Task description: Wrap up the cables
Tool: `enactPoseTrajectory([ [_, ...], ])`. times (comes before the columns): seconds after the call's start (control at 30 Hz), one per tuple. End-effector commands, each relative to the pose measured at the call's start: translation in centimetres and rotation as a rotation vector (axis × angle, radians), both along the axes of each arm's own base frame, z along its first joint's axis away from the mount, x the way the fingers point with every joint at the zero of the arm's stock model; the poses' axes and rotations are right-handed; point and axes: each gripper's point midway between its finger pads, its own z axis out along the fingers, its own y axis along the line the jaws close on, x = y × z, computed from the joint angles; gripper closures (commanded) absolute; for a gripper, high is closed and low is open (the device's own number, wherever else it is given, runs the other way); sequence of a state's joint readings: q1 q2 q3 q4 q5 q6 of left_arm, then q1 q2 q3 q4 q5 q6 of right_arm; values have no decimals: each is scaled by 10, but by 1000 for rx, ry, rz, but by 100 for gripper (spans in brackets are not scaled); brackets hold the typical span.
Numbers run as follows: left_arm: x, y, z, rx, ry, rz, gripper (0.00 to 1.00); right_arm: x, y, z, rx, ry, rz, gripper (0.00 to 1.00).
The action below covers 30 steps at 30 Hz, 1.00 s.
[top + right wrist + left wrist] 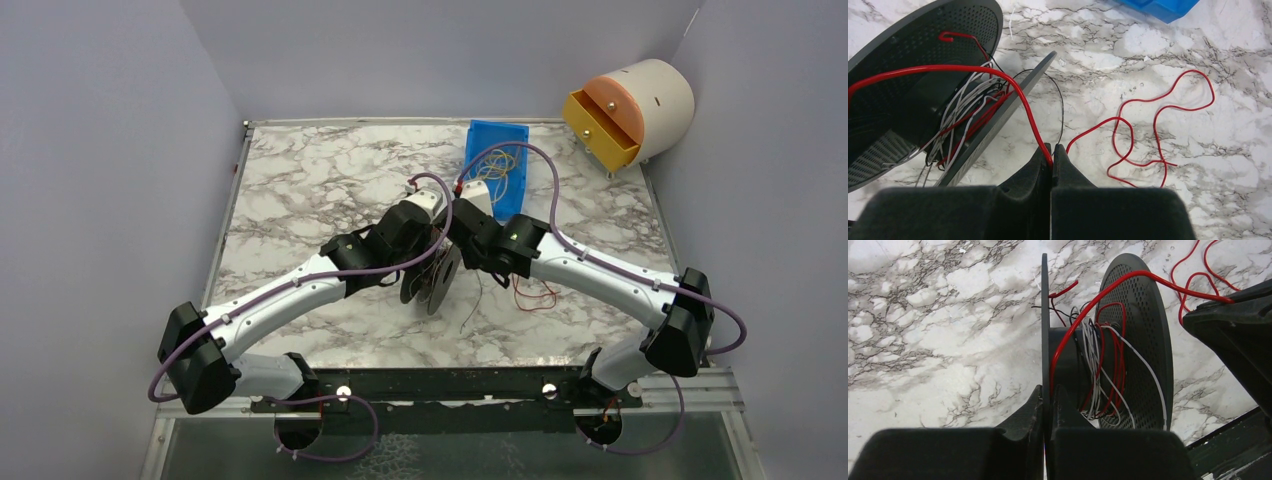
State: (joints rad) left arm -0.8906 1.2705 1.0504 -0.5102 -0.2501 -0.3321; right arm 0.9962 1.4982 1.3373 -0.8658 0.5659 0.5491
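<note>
A black spool (432,280) with two perforated flanges stands on edge at the table's middle. White, red and black cables (1098,365) are wound round its hub. My left gripper (1048,395) is shut on the thin near flange (1044,315), one finger on each side of it. From my left gripper's fingertips a red cable (1138,273) arcs over the far flange (1148,340) to my right gripper (1052,150). That gripper is shut on the red cable (948,66), just right of the spool (908,40). Past its fingertips the cable's slack (1158,115) lies in loose loops on the marble.
A blue bin (497,160) with thin coloured wires sits behind the arms. A cream cylindrical drawer unit (630,110) with a yellow drawer stands at the back right corner. Loose red cable (535,295) lies under the right arm. Walls close in the table.
</note>
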Motion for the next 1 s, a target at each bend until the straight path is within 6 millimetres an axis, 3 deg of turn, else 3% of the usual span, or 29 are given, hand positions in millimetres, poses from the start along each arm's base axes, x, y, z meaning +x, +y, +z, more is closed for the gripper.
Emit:
enactPoseTrajectory([
  [0.0,-1,-2,2,-17,-9,-22,100,11,3,12,-4,-75,-27,99],
  [0.3,-6,4,18,-31,-43,-50,100,21,-7,15,-56,-138,-69,99],
  [0.53,-17,5,31,-55,-67,-119,100,28,-14,12,-57,-183,-97,80],
  [0.97,-37,9,58,-109,-80,-198,100,41,-28,-9,103,-198,-129,66],
])
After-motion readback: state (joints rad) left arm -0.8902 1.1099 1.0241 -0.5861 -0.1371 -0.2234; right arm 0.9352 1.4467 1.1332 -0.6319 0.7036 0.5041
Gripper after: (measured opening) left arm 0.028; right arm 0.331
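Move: The spool hangs from the left hand's pinch on its left flange, its middle some 8 cm below, 3 cm to the right and 2 cm back. The red cable is between the right hand's pads; from there the spool's middle lies about 9 cm left, 1 cm back and 7 cm down. The loose red loops lie on the table, roughly 12 cm right, 2 cm back and 17 cm below. Left hand, still pinching, draws the spool back and up about 4 cm; right goes forward, then right-down, opening. ##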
